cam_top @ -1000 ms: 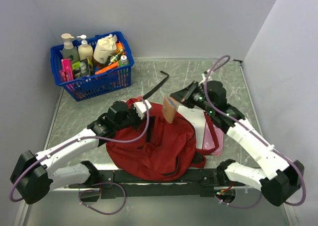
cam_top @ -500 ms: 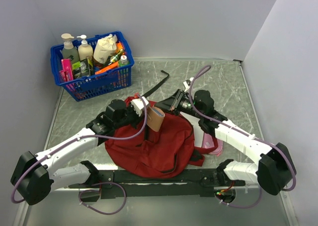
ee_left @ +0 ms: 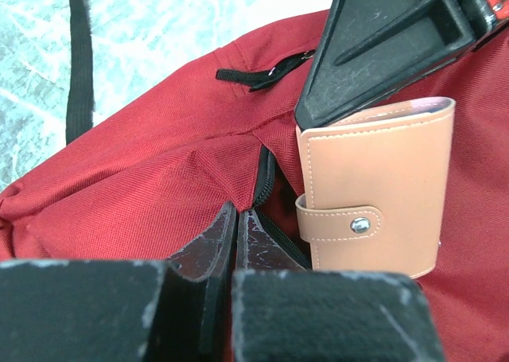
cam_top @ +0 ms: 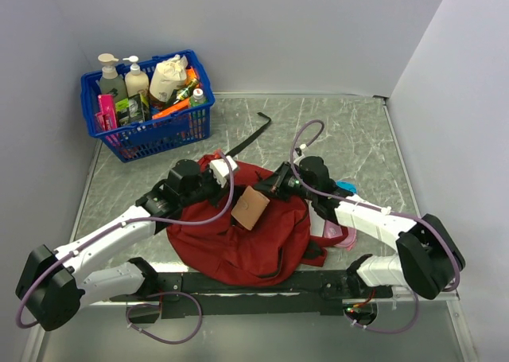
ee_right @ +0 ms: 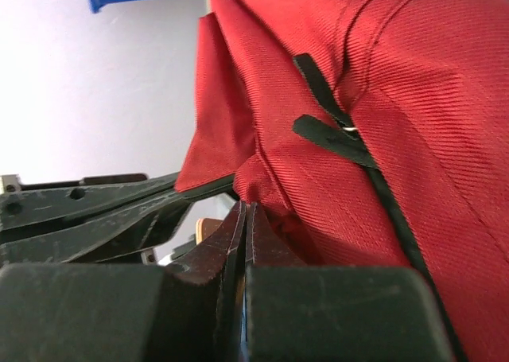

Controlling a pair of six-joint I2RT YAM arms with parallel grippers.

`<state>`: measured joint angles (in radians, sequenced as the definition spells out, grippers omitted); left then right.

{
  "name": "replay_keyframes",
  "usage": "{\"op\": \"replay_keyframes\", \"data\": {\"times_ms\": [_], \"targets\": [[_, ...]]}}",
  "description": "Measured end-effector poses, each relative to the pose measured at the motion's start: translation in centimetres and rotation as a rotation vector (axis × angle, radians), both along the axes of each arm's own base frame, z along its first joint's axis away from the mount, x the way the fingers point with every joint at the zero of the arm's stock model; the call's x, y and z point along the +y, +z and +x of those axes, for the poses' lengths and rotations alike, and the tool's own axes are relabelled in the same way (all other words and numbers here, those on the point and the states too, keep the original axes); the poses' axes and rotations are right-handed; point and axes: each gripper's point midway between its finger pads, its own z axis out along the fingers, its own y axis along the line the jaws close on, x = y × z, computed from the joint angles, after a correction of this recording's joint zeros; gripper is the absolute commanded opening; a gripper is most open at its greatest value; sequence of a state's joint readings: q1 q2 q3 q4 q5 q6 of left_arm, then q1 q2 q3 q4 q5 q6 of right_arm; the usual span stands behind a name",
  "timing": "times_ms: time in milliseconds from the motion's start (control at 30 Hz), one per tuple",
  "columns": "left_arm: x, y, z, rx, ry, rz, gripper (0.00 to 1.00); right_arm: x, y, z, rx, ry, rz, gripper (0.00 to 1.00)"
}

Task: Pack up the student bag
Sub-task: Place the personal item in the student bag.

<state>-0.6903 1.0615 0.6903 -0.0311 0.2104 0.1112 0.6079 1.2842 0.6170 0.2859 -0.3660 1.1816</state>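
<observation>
The student bag [cam_top: 238,239], dark red with black zippers, lies between the two arms at the near side of the table. My left gripper [cam_top: 237,184] is shut on the fabric edge beside the open zipper [ee_left: 262,179], holding it up; its jaws [ee_left: 236,212] are pressed together. My right gripper [cam_top: 268,194] is shut on a tan snap wallet [cam_top: 250,208], which hangs at the mouth of the bag. In the left wrist view the wallet [ee_left: 374,195] sits just right of my fingertips. The right wrist view shows red bag cloth [ee_right: 358,99] and a sliver of wallet [ee_right: 203,227].
A blue basket [cam_top: 151,131] full of bottles stands at the back left. A loose black strap [cam_top: 251,134] trails behind the bag. Pink and white flat folders [cam_top: 340,223] lie under the right arm, with a small blue item [cam_top: 347,187] beside it. Walls close three sides.
The right gripper has carried the wallet left and down from higher above the bag to the bag's opening. The left gripper has stayed put on the bag's edge.
</observation>
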Motion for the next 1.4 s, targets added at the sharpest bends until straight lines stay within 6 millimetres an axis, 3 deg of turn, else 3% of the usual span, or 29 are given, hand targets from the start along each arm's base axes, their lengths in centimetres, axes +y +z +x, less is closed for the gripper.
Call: {"op": "replay_keyframes", "data": {"times_ms": [300, 600, 933, 1100, 1133, 1167, 1267, 1400], "targets": [[-0.2, 0.0, -0.3, -0.005, -0.024, 0.003, 0.01, -1.0, -0.5, 0.7, -0.032, -0.027, -0.055, 0.0], [-1.1, 0.0, -1.2, -0.033, -0.093, 0.024, 0.01, -3.8, -0.9, 2.3, -0.043, -0.045, -0.053, 0.0], [-1.6, -0.8, -2.0, -0.028, -0.12, 0.058, 0.01, -2.2, -2.5, 2.6, 0.004, -0.033, -0.055, 0.0], [-1.4, -1.3, -1.7, -0.022, -0.103, 0.073, 0.01, -0.2, -1.2, 3.4, 0.011, -0.034, -0.033, 0.0], [-1.4, -1.3, -1.7, -0.023, -0.099, 0.074, 0.01, 0.2, -0.8, 3.6, 0.009, -0.031, -0.025, 0.09], [-1.4, -1.3, -1.7, -0.023, -0.097, 0.075, 0.01, 0.4, -0.6, 3.7, 0.006, -0.026, -0.023, 0.36], [-1.4, -1.2, -1.7, -0.023, -0.097, 0.072, 0.01, 0.7, -0.1, 3.8, -0.014, -0.014, -0.035, 0.69], [-2.0, -1.0, -2.1, -0.022, -0.123, 0.054, 0.01, 0.0, -0.2, 3.4, -0.054, -0.002, -0.054, 0.79]]}}
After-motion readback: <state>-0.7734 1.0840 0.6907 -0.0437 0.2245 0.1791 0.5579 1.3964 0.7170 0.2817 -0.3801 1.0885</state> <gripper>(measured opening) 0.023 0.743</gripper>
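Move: The right gripper still pinches one corner of the tan personal item, whose middle is about 5 cm back, 1 cm left and 3 cm below. The student bag's open mouth lies about 5 cm back, 3 cm left and 4 cm below that gripper. The black strap is some 14 cm ahead and 2 cm left, the white book about 17 cm right and 6 cm back, both some 12 cm lower. From the left gripper, the mouth is about 4 cm back, 3 cm right and 4 cm below. Keep the left gripper pinched on the zip edge of the bag's mouth and let it ease some 3 cm back and right. Swing the right gripper about 4 cm right and forward with the personal item, sinking a little, then bring it back left and up by much the same and slightly farther forward. Open its fingers wide at the end to let go of the item. ##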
